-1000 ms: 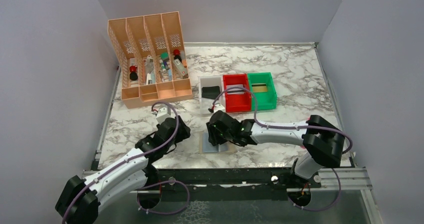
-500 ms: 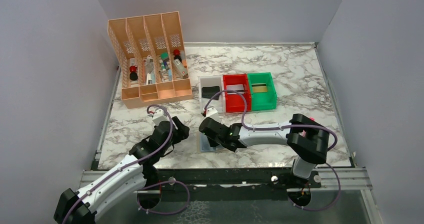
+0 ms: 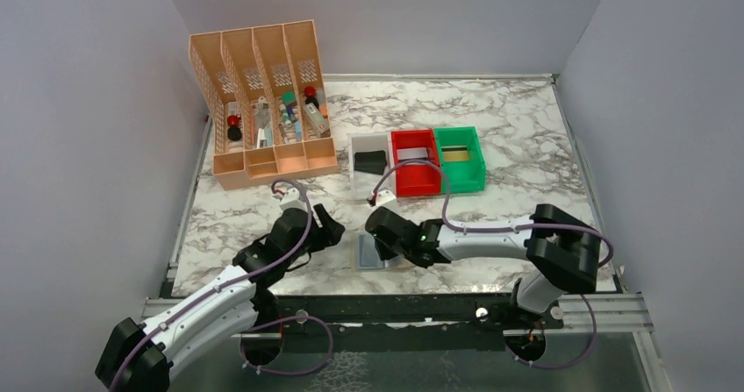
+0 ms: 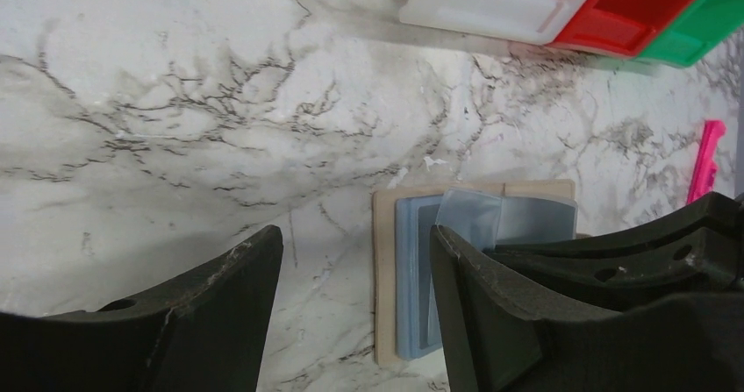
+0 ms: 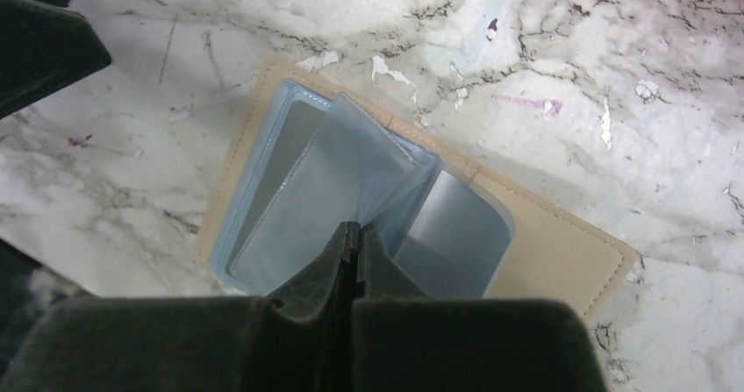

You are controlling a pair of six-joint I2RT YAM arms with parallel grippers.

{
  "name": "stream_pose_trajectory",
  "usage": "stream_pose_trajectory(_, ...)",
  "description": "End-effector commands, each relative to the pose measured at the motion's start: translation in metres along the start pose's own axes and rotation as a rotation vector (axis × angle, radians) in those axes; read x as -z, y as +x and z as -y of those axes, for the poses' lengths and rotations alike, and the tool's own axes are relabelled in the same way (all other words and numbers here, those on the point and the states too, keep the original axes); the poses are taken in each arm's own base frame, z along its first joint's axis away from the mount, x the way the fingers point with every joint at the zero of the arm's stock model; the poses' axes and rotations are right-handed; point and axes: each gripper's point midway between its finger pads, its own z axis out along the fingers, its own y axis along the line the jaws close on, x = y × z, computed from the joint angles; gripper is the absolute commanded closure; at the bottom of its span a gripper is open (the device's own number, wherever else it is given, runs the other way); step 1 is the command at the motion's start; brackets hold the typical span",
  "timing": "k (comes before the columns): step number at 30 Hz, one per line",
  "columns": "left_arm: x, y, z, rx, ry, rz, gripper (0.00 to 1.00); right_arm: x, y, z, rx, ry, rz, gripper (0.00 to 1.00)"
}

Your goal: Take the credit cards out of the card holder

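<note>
The tan card holder [image 3: 368, 255] lies open near the table's front edge, its pale blue-grey pockets [image 5: 289, 164] facing up. My right gripper [image 5: 355, 227] is shut on a loose pocket leaf [image 5: 368, 168] at its middle and holds that leaf lifted off the holder. Grey shows inside the pockets; whether it is a card I cannot tell. My left gripper [image 4: 353, 234] stands open over bare marble just left of the holder [image 4: 386, 278], touching nothing. A black credit card [image 3: 369, 159] lies in the white bin and a grey one [image 3: 414, 154] in the red bin.
White, red and green bins [image 3: 418, 160] stand in a row behind the holder. The tall orange organiser [image 3: 263, 103] fills the back left corner. A pink stick [image 4: 704, 160] lies on the marble right of the holder. Grey walls close in three sides.
My right gripper has closed onto the holder's pocket leaf. Its arm swung left, then back a little. The left gripper edged toward the holder, still open.
</note>
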Motion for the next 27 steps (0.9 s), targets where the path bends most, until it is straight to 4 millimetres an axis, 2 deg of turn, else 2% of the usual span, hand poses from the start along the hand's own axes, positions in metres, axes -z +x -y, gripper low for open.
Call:
stream_pose_trajectory(1,0.002,0.004,0.033,-0.032,0.169,-0.047,0.34,0.018,-0.014,-0.014,-0.084,-0.132,0.057,0.99)
stream_pose_trajectory(5,0.003,0.012,0.049,-0.046,0.258,-0.094,0.34,0.024,-0.016,-0.011,-0.172,-0.184,0.082,0.99)
stream_pose_trajectory(10,0.001,0.024,0.056,-0.063,0.308,-0.154,0.34,0.024,-0.011,-0.006,-0.253,-0.238,0.074,0.99)
stream_pose_trajectory(16,-0.002,0.041,0.073,-0.046,0.426,-0.233,0.34,0.022,-0.004,0.001,-0.311,-0.259,0.066,0.99)
stream_pose_trajectory(22,-0.013,0.056,0.078,-0.058,0.412,-0.308,0.35,0.022,-0.002,0.008,-0.343,-0.256,0.074,0.99)
stream_pose_trajectory(27,-0.016,0.061,0.091,-0.074,0.427,-0.316,0.36,0.022,0.003,0.013,-0.354,-0.246,0.073,0.99)
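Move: The clear sleeve of the card holder lies about 11 cm to the left hand's right, 5 cm back and 4 cm below; the holder's middle is some 2 cm farther right and 1 cm lower than the sleeve. The white tray stands about 17 cm ahead of the left hand and 9 cm to its right. The right hand already pinches the sleeve, whose middle lies about 2 cm to its left and 1 cm ahead, at its height. Open left swings about 8 cm right and back towards the sleeve; right, still pinching, draws 2 cm right. ##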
